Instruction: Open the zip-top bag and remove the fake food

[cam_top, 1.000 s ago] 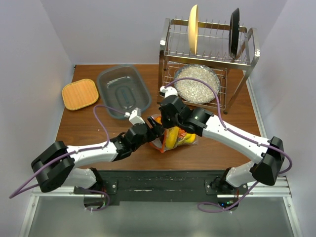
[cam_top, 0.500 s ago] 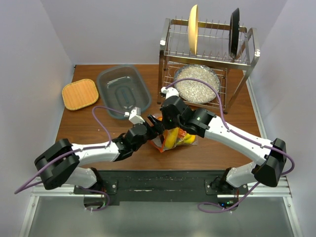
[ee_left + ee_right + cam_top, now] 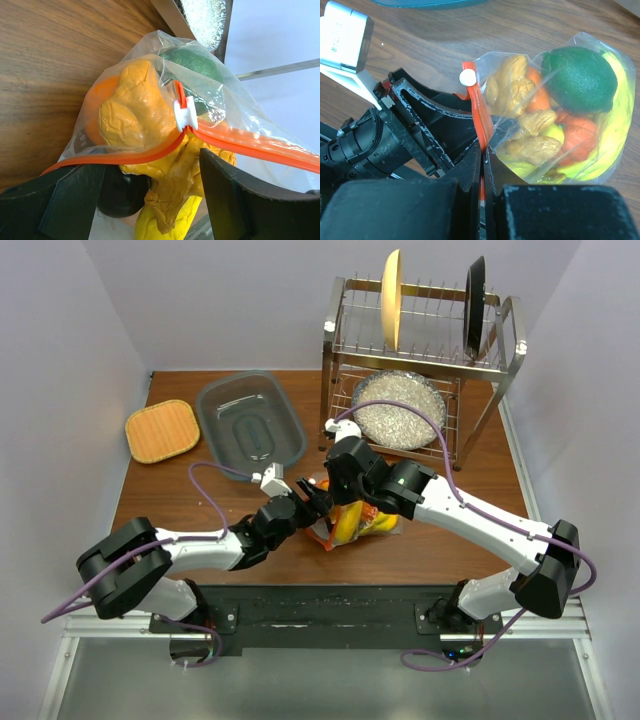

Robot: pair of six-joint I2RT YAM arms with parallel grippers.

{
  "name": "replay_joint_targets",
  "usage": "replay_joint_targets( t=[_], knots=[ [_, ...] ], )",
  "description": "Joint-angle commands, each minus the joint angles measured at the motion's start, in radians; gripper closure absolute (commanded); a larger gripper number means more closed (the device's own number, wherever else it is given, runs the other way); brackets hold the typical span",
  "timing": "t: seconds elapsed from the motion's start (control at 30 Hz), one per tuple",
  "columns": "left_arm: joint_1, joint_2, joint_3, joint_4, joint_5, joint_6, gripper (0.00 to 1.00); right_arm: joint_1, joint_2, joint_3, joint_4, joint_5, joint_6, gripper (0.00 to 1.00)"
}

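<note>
The zip-top bag (image 3: 355,521) lies on the wooden table between both arms, its clear plastic stuffed with fake food. In the right wrist view my right gripper (image 3: 483,150) is shut on the orange zip strip (image 3: 479,117) just below the white slider (image 3: 467,77). Through the plastic show a green piece (image 3: 582,79), tan pieces (image 3: 530,147) and a yellow banana (image 3: 615,125). My left gripper (image 3: 150,197) stands open at the bag's mouth. Its fingers (image 3: 230,195) flank the banana (image 3: 165,220) and a dark brown piece (image 3: 120,192), under the strip (image 3: 150,152).
A grey translucent tub (image 3: 250,425) sits at the back left, with a square bamboo mat (image 3: 162,430) beside it. A metal dish rack (image 3: 425,335) at the back right holds two upright plates, and a glittery silver plate (image 3: 398,408) rests on its lower shelf.
My left gripper has barely moved, its open fingers now slightly wider apart at the bag's mouth. The right gripper has kept its grip on the zip strip.
</note>
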Motion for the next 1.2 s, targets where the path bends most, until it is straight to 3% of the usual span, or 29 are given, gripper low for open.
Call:
replay_joint_targets(
  t=[0.0,0.37,0.5,0.7,0.93,1.17],
  knots=[
    [0.008,0.015,0.0,0.116,-0.017,0.029,0.23,0.014,-0.036,0.036,0.008,0.015,0.001,1.0],
    [0.008,0.066,0.042,0.151,0.001,0.02,0.45,0.014,-0.036,0.05,-0.014,0.029,-0.009,1.0],
    [0.008,0.041,0.039,0.14,0.003,0.038,0.68,0.016,-0.039,0.045,-0.014,0.055,-0.012,1.0],
    [0.008,-0.008,0.06,0.052,0.089,0.087,0.85,0.014,-0.028,0.047,-0.021,0.134,-0.034,1.0],
    [0.008,-0.14,0.066,-0.151,0.106,0.176,0.93,-0.01,0.025,0.059,0.006,0.164,-0.054,1.0],
    [0.008,-0.188,0.149,-0.353,0.133,0.317,1.0,-0.113,0.041,0.059,0.057,0.053,-0.057,1.0]
  ],
)
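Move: Just ahead of the left fingertips, inside the bag mouth, the fake ginger lies about 2 cm forward, 2 cm right and 1 cm lower. A dark round fruit is some 3 cm ahead, 1 cm left and 4 cm below the left hand; the orange about 6 cm ahead, 1 cm right, the big green fruit about 7 cm ahead, 9 cm right, both some 4 cm down. From the right hand, the ginger is about 3 cm ahead, level sideways, 9 cm below. Easing about 1 cm to the right and slightly forward, the left hand closes its wide-open fingers on the ginger, pinches it, then draws up about 4 cm and back 2 cm with a slight clockwise turn. The right hand keeps its shut pinch on the orange zip rim, and late on carries it about 3 cm forward and 2 cm right. ##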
